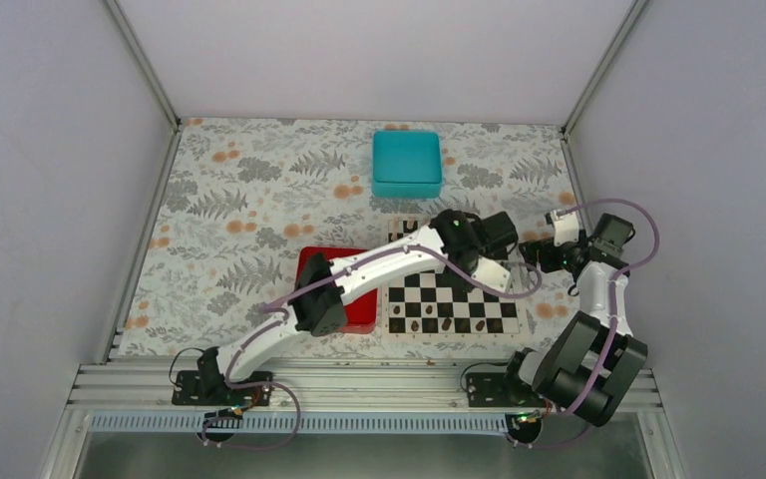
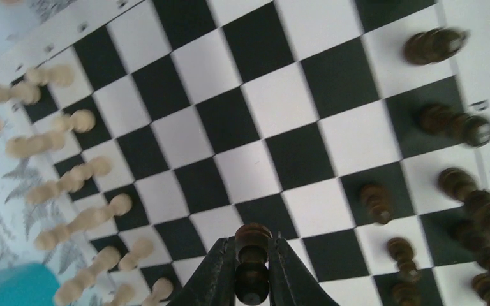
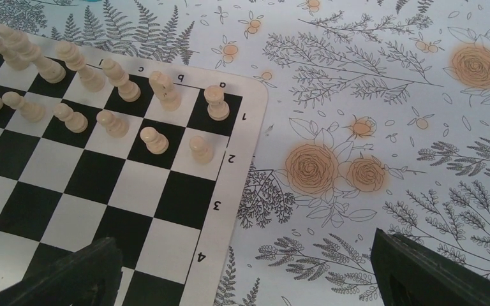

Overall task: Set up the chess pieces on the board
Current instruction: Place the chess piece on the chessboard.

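My left gripper (image 2: 253,247) is shut on a dark chess piece (image 2: 253,233), held a little above the middle rows of the board (image 2: 230,121). Several more dark chess pieces (image 2: 374,202) stand on the squares at the right of the left wrist view, and they show along the board's near rows (image 1: 429,324) from above. From above, the left gripper (image 1: 504,281) hangs over the board (image 1: 459,291). My right gripper (image 3: 249,280) is open and empty, hovering over the board's right border (image 3: 220,210) beside rows 3 and 4.
Cream pieces (image 3: 153,139) fill the board's far two rows, also seen as cream pieces (image 2: 70,122) at the left. A red tray (image 1: 361,317) lies left of the board under the left arm. A teal box (image 1: 407,163) stands behind it. Floral cloth (image 3: 370,127) covers the table.
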You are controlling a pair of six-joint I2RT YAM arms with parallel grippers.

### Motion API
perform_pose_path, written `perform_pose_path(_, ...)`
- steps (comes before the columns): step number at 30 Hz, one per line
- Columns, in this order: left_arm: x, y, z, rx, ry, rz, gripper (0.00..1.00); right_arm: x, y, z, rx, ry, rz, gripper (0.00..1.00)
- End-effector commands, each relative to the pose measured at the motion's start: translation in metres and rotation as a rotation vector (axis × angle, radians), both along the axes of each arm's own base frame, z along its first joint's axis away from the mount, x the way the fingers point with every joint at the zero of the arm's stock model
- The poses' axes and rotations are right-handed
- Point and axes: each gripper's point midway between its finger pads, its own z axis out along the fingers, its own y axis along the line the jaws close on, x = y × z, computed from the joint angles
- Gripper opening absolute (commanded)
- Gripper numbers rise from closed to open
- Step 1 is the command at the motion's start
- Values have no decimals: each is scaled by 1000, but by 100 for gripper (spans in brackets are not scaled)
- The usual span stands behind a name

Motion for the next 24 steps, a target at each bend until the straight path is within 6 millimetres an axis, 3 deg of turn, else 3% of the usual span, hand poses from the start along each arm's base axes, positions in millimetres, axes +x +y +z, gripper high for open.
perform_pose_path(1, -29, -16, -6, -8, 23, -79, 14, 1, -8, 8, -9, -32, -33, 100)
perform_pose_path(10, -47, -15, -45, 51, 103, -102, 14, 1, -8, 8, -4, -33, -34, 100)
perform_pose_path(24, -55, -12, -74, 97, 146, -109, 14, 2, -8, 12, 1, -44, -28, 100)
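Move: The empty white square d7 that the held dark pawn is meant for lies about 6 cm back, 2 cm right and some 11 cm below the left hand. The standing pawn on e7 is one square (4 cm) to the left of d7; the tall dark pieces on d8 and e8 stand 4 cm behind d7 and behind that pawn. From the right hand, d7 is roughly 16 cm left and 13 cm back. The dark pawn, still pinched upright in the left fingers, is carried about 5 cm back over the board towards rank 7, drifting slightly right. The backward travel then all but stops and the hand sinks, some 6 cm lower in all, towards d7 beside the e7 pawn, the wrist tipping under 10 degrees to point straighter down. The fingers keep their hold. ##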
